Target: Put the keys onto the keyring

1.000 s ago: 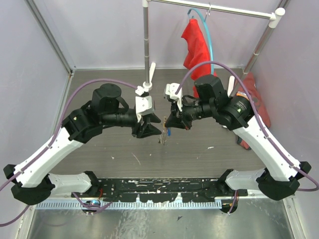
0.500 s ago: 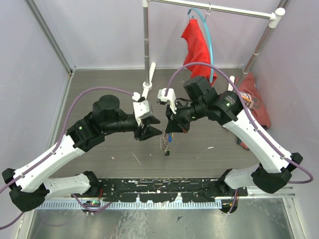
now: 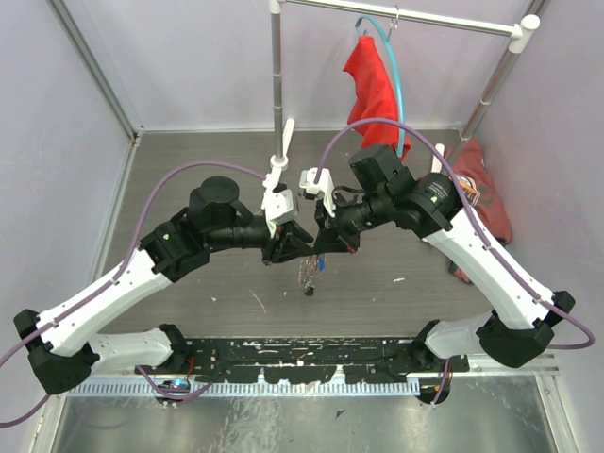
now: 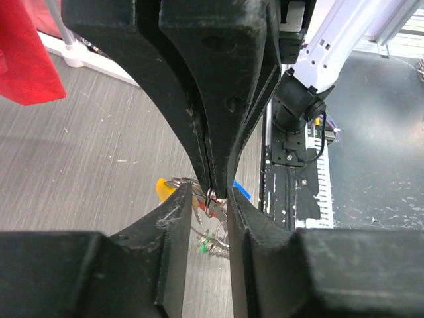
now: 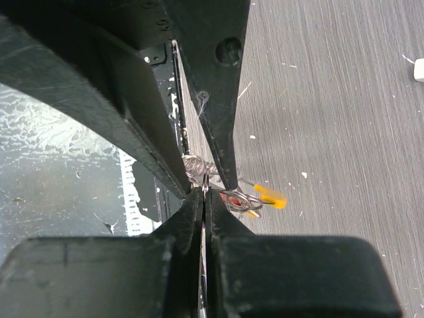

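Observation:
Over the table's middle my two grippers meet tip to tip. My right gripper (image 3: 319, 247) (image 5: 204, 192) is shut on the thin metal keyring (image 4: 211, 199) (image 5: 205, 180). From the ring hang the keys (image 3: 309, 274), with a yellow tag (image 5: 271, 197) (image 4: 163, 189), a red one (image 5: 233, 197), a blue one (image 4: 242, 191) and a green one (image 4: 202, 248). My left gripper (image 3: 298, 247) (image 4: 209, 193) straddles the ring and the right fingertips. Its jaws stand narrowly apart, with a gap on each side of the ring.
A clothes rack stands at the back, its pole (image 3: 276, 85) near the middle. A red cloth (image 3: 373, 85) hangs there on a light-blue hanger (image 3: 400, 104). Another red cloth (image 3: 489, 193) lies at the right. A black strip (image 3: 311, 359) runs along the near edge.
Both grippers have come together above the table's middle. The left jaws have narrowed around the ring. The key bunch has stayed hanging from the right gripper.

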### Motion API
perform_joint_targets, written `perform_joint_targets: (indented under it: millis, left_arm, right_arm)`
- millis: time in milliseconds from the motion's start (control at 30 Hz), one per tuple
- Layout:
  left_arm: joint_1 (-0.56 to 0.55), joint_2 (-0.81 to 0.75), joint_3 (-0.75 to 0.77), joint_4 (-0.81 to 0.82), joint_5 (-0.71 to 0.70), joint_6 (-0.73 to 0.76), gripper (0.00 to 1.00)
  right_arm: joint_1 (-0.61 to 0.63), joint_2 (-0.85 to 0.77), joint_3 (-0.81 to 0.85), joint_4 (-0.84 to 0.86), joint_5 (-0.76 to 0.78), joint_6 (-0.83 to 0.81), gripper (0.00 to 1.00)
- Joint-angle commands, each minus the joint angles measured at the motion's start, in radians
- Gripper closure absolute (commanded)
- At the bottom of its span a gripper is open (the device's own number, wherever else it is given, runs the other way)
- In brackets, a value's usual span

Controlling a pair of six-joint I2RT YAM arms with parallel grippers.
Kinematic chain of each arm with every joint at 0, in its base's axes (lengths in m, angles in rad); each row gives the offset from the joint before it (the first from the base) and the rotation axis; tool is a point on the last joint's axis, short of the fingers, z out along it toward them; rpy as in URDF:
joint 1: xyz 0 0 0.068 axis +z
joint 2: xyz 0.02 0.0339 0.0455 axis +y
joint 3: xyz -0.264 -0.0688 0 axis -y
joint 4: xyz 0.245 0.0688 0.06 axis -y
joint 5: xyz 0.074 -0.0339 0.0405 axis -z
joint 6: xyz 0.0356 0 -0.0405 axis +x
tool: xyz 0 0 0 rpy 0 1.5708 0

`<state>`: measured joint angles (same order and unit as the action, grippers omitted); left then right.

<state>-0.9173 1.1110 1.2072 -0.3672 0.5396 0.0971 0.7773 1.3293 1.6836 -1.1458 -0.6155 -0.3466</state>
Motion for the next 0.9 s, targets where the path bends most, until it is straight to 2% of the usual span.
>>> perform_joint_targets:
  millis: [0,167,400,633,867]
  left_arm:
    - [-0.002,0.006,0.043,-0.027,0.038,0.015,0.69]
    - [-0.002,0.007,0.053,-0.042,0.043,0.022,0.87]
    - [-0.002,0.011,0.065,-0.053,0.039,0.025,1.0]
    - [-0.002,0.034,0.091,-0.064,0.048,0.005,1.0]
    - [-0.002,0.003,0.078,-0.02,0.015,-0.03,1.0]
  right_arm:
    - [0.005,-0.059,0.022,0.036,-0.039,-0.018,0.99]
    - [0.005,-0.064,0.019,0.039,-0.038,-0.022,0.99]
    - [0.005,-0.066,0.016,0.047,-0.043,-0.024,0.99]
    - [0.005,-0.09,-0.005,0.093,-0.034,-0.01,0.99]
    - [0.005,-0.17,-0.062,0.268,-0.017,0.075,0.97]
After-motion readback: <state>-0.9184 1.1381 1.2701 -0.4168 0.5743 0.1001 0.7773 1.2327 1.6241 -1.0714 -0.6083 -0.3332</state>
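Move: The wire of the keyring, pinched in the right hand's fingertips, is level fore and aft with the left hand point, about 1 cm to its right and 1 cm below. From the left hand, the yellow tag is some 3 cm ahead, 1 cm right and 3 cm below; the blue tag is about 2 cm back, 1 cm right and 3 cm lower. The right hand has the wire right at its hand point. Left fingers shut on the keyring still held by the right hand; both hands rise 1–1.5 cm. ##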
